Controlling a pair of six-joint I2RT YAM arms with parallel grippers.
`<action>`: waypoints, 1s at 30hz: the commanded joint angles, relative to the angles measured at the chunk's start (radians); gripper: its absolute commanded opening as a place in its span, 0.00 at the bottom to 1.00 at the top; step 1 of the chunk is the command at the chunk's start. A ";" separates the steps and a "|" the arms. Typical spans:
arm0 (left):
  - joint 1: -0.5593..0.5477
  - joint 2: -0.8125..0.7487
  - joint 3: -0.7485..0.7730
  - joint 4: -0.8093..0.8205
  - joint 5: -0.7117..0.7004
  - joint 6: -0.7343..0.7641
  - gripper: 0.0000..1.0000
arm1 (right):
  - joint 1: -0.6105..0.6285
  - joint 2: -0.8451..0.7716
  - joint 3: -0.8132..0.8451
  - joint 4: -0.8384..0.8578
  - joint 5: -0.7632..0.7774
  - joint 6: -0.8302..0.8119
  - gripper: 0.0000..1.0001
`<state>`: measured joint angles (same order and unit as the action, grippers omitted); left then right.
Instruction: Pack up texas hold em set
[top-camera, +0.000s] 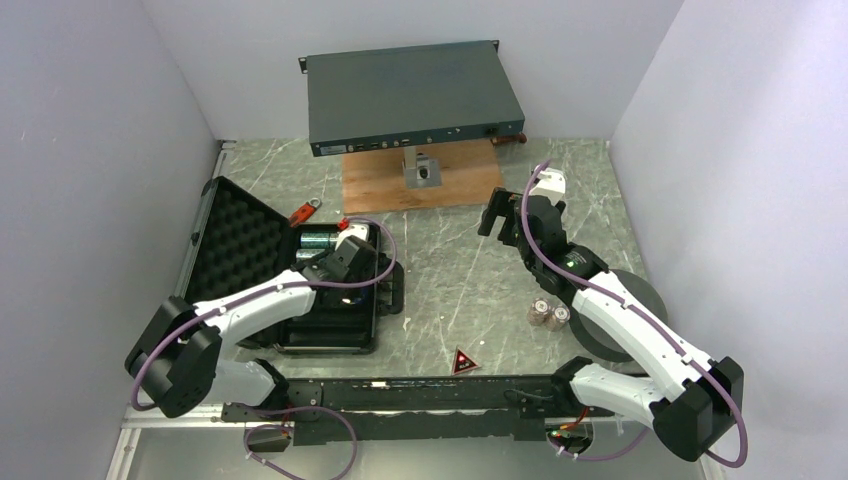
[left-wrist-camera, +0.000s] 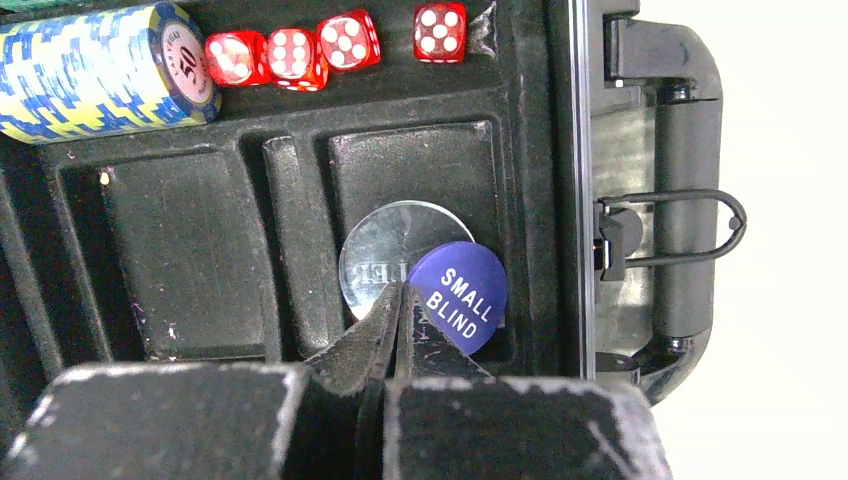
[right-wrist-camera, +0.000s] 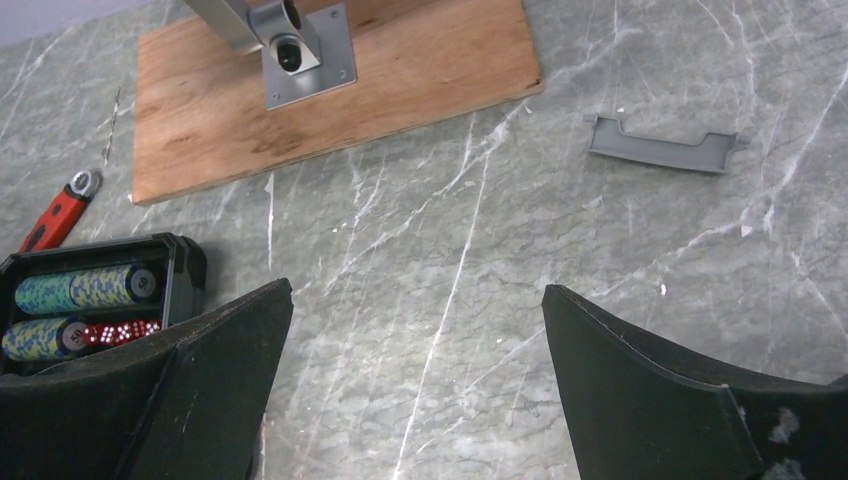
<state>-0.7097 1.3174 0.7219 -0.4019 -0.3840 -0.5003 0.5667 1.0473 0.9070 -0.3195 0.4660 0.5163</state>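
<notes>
The black case lies open at the left, its egg-crate foam lid tipped back. My left gripper is inside the case, shut, with nothing visible between its tips. The tips rest against a blue "SMALL BLIND" disc that overlaps a silver disc in a compartment. A blue-yellow chip stack and several red dice lie further in. Two short chip stacks and a red triangle marker sit on the table. My right gripper hangs open and empty over bare table.
The big grey rack unit stands on a post over a wooden board at the back. A red tool lies behind the case. A dark round disc sits under my right arm. A grey plastic clip lies on the table.
</notes>
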 joint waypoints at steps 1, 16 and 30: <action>0.004 -0.002 -0.013 0.043 0.012 -0.014 0.00 | 0.005 -0.006 -0.002 0.045 0.008 -0.001 1.00; 0.034 -0.001 -0.004 0.018 -0.040 0.008 0.29 | 0.005 0.004 -0.003 0.051 0.000 -0.004 1.00; 0.041 -0.108 0.034 -0.046 -0.021 0.099 0.43 | 0.007 0.011 -0.007 0.061 -0.006 -0.006 1.00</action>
<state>-0.6704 1.2812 0.7116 -0.4294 -0.4126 -0.4580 0.5667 1.0554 0.9031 -0.3115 0.4629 0.5156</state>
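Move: Just to the left hand's right, about 2 cm over, 1 cm ahead and 1 cm below its shut fingertips, lies the blue small blind button, partly on the clear dealer button, whose middle is straight ahead by 2 cm. The red dice stand some 8 cm ahead and 2 cm left, the blue-yellow chip stack 8 cm ahead and 8 cm left. From the right hand, the small blind button is roughly 31 cm left, 5 cm back and 18 cm below. Sidling left about 2 cm, low over the case's tray, the left hand draws its midpoint away from the small blind button. Partway along the empty fingers start to part, going from shut to some two fifths open, the right fingertip ending over the button's left edge; at the very end the hand starts to lift, under 1 cm. ##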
